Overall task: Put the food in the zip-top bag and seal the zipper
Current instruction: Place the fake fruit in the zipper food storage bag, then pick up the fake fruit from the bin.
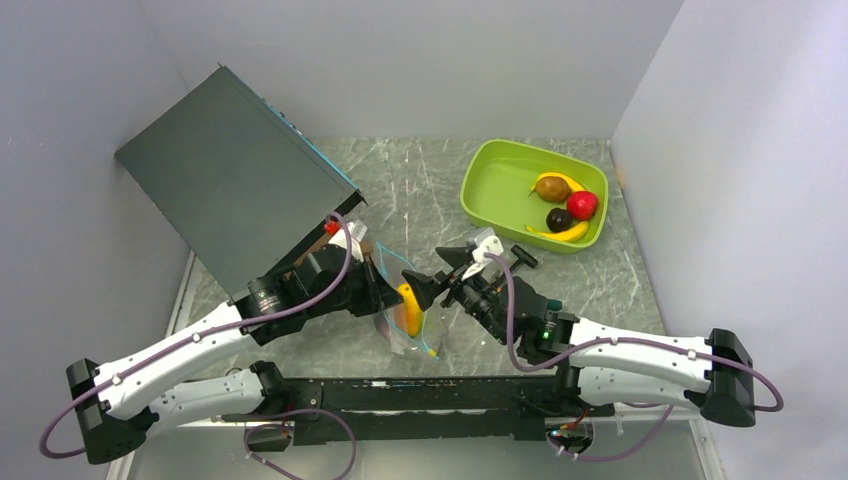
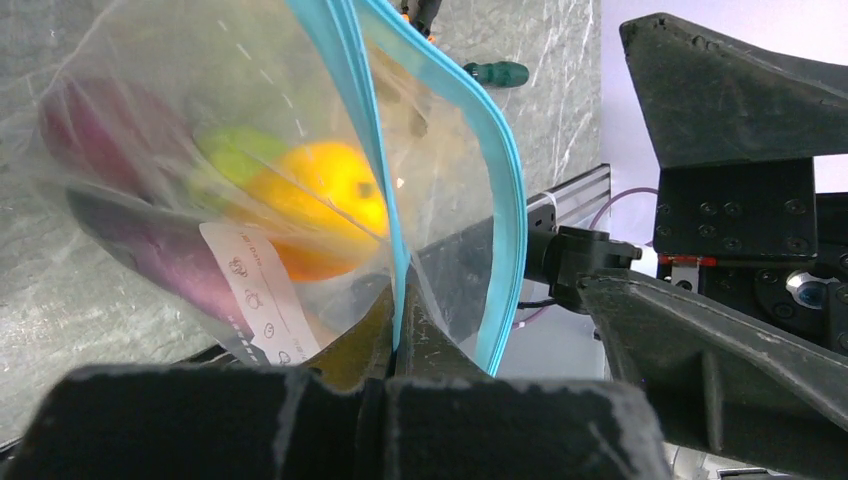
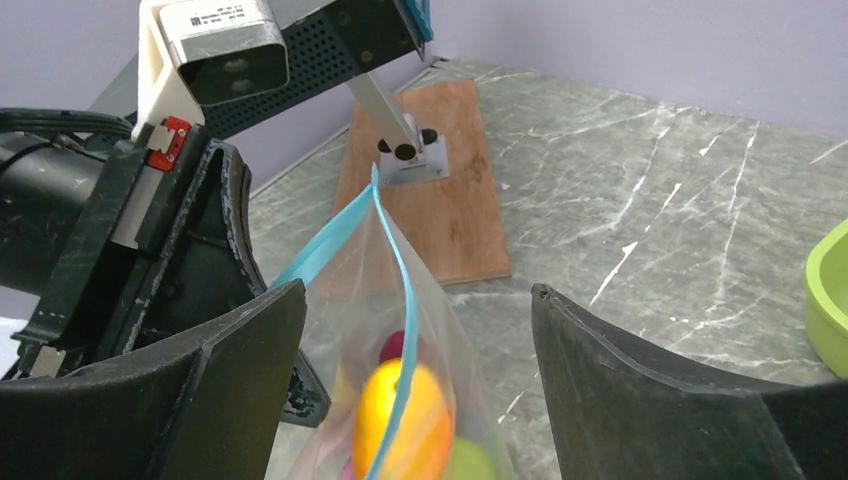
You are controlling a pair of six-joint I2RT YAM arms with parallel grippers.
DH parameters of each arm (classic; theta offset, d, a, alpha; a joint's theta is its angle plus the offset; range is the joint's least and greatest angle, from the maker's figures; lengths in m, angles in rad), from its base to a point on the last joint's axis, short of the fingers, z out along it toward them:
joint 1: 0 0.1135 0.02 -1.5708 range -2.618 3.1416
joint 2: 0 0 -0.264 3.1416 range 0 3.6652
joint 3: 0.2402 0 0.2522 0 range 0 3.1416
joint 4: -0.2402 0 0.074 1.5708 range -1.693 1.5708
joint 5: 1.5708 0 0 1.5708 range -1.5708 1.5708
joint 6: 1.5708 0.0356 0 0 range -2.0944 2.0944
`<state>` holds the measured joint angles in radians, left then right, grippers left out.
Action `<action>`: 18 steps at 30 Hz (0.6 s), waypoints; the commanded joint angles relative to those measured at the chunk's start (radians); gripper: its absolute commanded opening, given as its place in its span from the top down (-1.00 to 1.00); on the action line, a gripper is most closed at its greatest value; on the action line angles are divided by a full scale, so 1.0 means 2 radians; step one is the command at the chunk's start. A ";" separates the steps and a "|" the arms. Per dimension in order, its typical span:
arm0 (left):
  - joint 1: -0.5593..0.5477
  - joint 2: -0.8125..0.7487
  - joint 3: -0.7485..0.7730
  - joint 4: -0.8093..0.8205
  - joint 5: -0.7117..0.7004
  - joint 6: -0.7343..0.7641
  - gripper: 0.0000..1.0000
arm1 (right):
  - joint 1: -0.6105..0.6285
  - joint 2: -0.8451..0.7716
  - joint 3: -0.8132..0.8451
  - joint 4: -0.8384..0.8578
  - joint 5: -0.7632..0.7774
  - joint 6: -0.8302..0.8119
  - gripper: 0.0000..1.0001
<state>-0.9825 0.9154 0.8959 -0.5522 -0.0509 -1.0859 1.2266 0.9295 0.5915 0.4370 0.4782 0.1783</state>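
Observation:
The clear zip-top bag (image 1: 412, 322) hangs open between the two arms, its blue-green zipper (image 2: 372, 150) running up from my left gripper (image 2: 400, 335), which is shut on the bag's zipper edge. Inside lie a yellow-orange (image 2: 322, 205) mango, a green apple (image 2: 232, 152) and purple pieces (image 2: 150, 250). My right gripper (image 3: 418, 300) stands open above the bag's mouth, its fingers (image 3: 210, 390) wide on either side of the zipper (image 3: 397, 262) and apart from it. More food lies in the lime-green tray (image 1: 490, 165): brown pear (image 1: 550, 187), red piece (image 1: 582, 205), dark plum (image 1: 559, 219), yellow bananas (image 1: 566, 233).
A large dark box (image 1: 230, 170) leans at the back left, over a wooden board (image 3: 432, 190) with a small metal stand. A green-handled screwdriver (image 2: 496, 72) lies on the marbled table beyond the bag. Walls close in on three sides.

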 commanded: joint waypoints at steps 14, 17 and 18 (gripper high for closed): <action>-0.001 -0.006 -0.015 0.019 0.005 -0.010 1.00 | -0.092 -0.029 0.049 -0.102 0.068 0.025 -0.67; -0.001 -0.005 -0.019 0.023 0.009 -0.013 1.00 | -0.171 0.002 0.084 -0.132 0.046 0.067 -0.67; -0.002 -0.004 -0.019 0.024 0.009 -0.014 1.00 | -0.194 0.014 0.091 -0.139 0.044 0.078 -0.67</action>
<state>-0.9825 0.9096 0.8639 -0.5488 -0.0486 -1.0950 0.9886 0.8982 0.6651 0.2283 0.5781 0.2276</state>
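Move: The fruit left in the green bin is what the empty right hand heads for: the avocado lies about 25 cm ahead of it, 34 cm to its right and some 20 cm below. The near banana is about 4 cm nearer the bases than the avocado, the red fruit some 4 cm farther out and 7 cm farther right. Close by, the mango in the bag sits about 4 cm left of the right hand, level with it, 14 cm below. From the left hand the avocado is roughly 29 cm ahead and 38 cm right. The left hand keeps its pinch on the bag's zipper edge, sinking only about a centimetre. The empty right hand draws off from the bag mouth at steady height, first slowly to the right, then quickly forward and right towards the green bin, about 10 cm in all, swinging some 20 degrees clockwise with fingers staying wide open. ##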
